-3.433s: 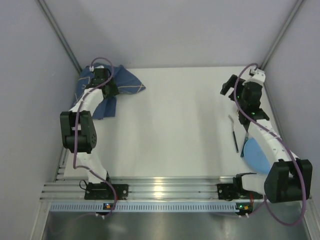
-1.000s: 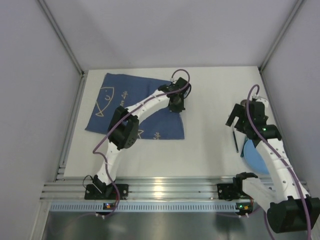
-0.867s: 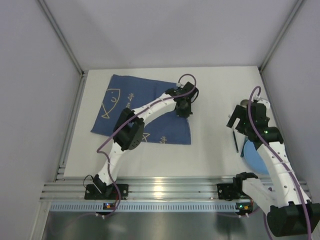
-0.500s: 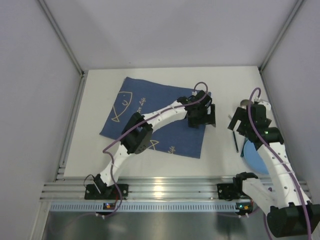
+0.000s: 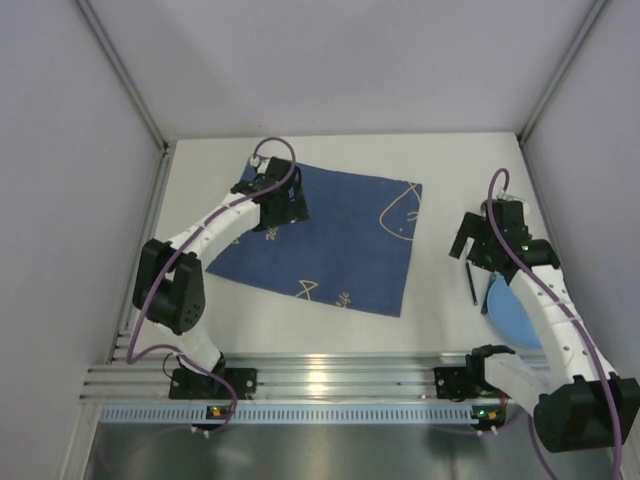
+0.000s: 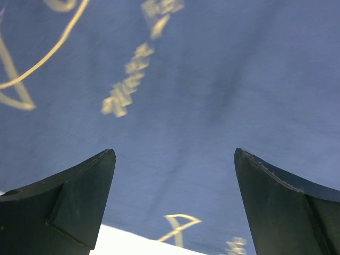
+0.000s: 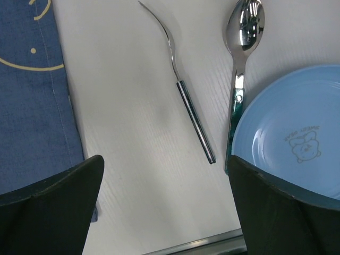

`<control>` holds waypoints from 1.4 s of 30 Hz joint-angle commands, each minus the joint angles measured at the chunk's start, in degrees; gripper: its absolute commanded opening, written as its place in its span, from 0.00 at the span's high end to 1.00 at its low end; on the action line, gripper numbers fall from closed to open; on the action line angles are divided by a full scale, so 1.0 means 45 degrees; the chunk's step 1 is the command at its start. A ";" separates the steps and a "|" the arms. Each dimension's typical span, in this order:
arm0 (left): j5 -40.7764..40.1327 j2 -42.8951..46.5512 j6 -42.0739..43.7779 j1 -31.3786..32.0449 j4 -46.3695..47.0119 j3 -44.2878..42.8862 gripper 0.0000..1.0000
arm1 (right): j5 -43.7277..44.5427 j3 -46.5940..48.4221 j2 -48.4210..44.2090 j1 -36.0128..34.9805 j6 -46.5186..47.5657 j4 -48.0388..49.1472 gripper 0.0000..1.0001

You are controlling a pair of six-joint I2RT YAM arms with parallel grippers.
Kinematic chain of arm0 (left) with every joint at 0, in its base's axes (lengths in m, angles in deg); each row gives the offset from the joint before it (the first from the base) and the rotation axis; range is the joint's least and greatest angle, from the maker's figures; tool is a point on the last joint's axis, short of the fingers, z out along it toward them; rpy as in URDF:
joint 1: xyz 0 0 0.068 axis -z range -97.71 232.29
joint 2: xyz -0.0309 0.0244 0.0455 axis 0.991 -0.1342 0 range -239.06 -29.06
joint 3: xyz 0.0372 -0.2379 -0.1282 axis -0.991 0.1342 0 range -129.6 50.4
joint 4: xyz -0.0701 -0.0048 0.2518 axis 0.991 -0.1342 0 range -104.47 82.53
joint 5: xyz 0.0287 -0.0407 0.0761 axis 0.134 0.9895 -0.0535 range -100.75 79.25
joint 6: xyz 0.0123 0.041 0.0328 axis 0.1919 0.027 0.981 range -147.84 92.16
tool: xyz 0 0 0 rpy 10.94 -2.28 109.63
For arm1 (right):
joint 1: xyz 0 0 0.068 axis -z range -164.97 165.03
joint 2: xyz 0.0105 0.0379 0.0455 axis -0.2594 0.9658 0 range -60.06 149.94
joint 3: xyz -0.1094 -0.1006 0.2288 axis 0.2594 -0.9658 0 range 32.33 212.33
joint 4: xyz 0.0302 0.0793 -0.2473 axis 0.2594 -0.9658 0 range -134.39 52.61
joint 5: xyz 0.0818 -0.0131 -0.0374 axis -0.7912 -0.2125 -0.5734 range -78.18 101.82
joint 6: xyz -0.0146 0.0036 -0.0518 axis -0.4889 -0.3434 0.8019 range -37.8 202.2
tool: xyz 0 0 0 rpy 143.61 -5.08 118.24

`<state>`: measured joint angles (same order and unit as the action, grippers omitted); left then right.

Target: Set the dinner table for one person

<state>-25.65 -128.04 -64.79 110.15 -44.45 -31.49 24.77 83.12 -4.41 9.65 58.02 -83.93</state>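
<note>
The dinner table (image 5: 450, 170) is a white top. A dark blue cloth mat (image 5: 340, 245) with pale stitching lies flat across its middle. My left gripper (image 5: 288, 208) hovers over the mat's far left part; in the left wrist view its jaws (image 6: 174, 159) stand open and empty above the cloth (image 6: 212, 79). My right gripper (image 5: 468, 240) is open and empty above bare table, between the mat's right edge (image 7: 32, 106) and the cutlery. A fork (image 7: 191, 114), a spoon (image 7: 244, 32) and a light blue plate (image 7: 297, 143) lie at the right. The plate (image 5: 515, 310) is partly under the right arm.
Grey walls close in the table on the left, back and right. A metal rail (image 5: 320, 378) with both arm bases runs along the near edge. The fork's dark handle (image 5: 470, 283) lies just left of the plate.
My left gripper pulled the mat rightward, opened at its right corner and let go, then swung back left over the mat. The right arm has come lower and nearer the near edge.
</note>
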 commanded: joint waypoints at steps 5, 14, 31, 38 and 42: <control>-0.0147 -0.0407 0.0537 -0.0097 -0.0535 0.2997 0.01 | -0.0788 0.0941 0.0814 -0.0072 0.0120 0.0285 0.00; 0.1277 0.0138 -0.0929 0.0078 0.0596 0.5341 0.02 | 0.0052 0.3222 0.2509 -0.0053 0.0394 -0.0047 0.00; 0.3172 0.1857 -0.3214 0.2306 0.1283 0.7026 0.01 | 0.1360 0.8148 0.8135 0.1097 0.0550 -0.0809 0.00; 0.3800 0.3067 -0.3450 0.2501 0.0642 0.6500 0.01 | 0.0346 0.9045 1.0478 0.2330 0.0609 -0.0731 0.00; 0.2804 0.3713 -0.3157 0.2501 -0.0316 0.5679 0.02 | -0.0375 0.9963 1.1672 0.2330 0.0512 -0.0615 0.01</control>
<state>-10.98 -115.36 -77.89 121.43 -41.87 -2.07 26.39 123.31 46.19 20.36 60.12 -87.21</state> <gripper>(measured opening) 0.985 0.996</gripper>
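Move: The blue placemat lies skewed about 14 cm below my left hand, its middle roughly 4 cm to the right and 1 cm nearer me; its near left corner is some 12 cm back and 21 cm left. From my right hand, the mug stands about 17 cm ahead, 7 cm right and 10 cm down. Some 15 cm below that hand, the fork lies 3 cm ahead and straight in line, the spoon 2 cm ahead and 6 cm right, the plate 7 cm back and 12 cm right. I bring my left hand down and back about 12 cm onto the left part of the placemat, fingers open and tipping down, then press and drag the cloth towards me and rightwards before rising some 3 cm. Meanwhile my open right hand arcs up and forward about 16 cm over the cutlery, then sinks and swings right towards the mug, tipping steeper, without closing. ##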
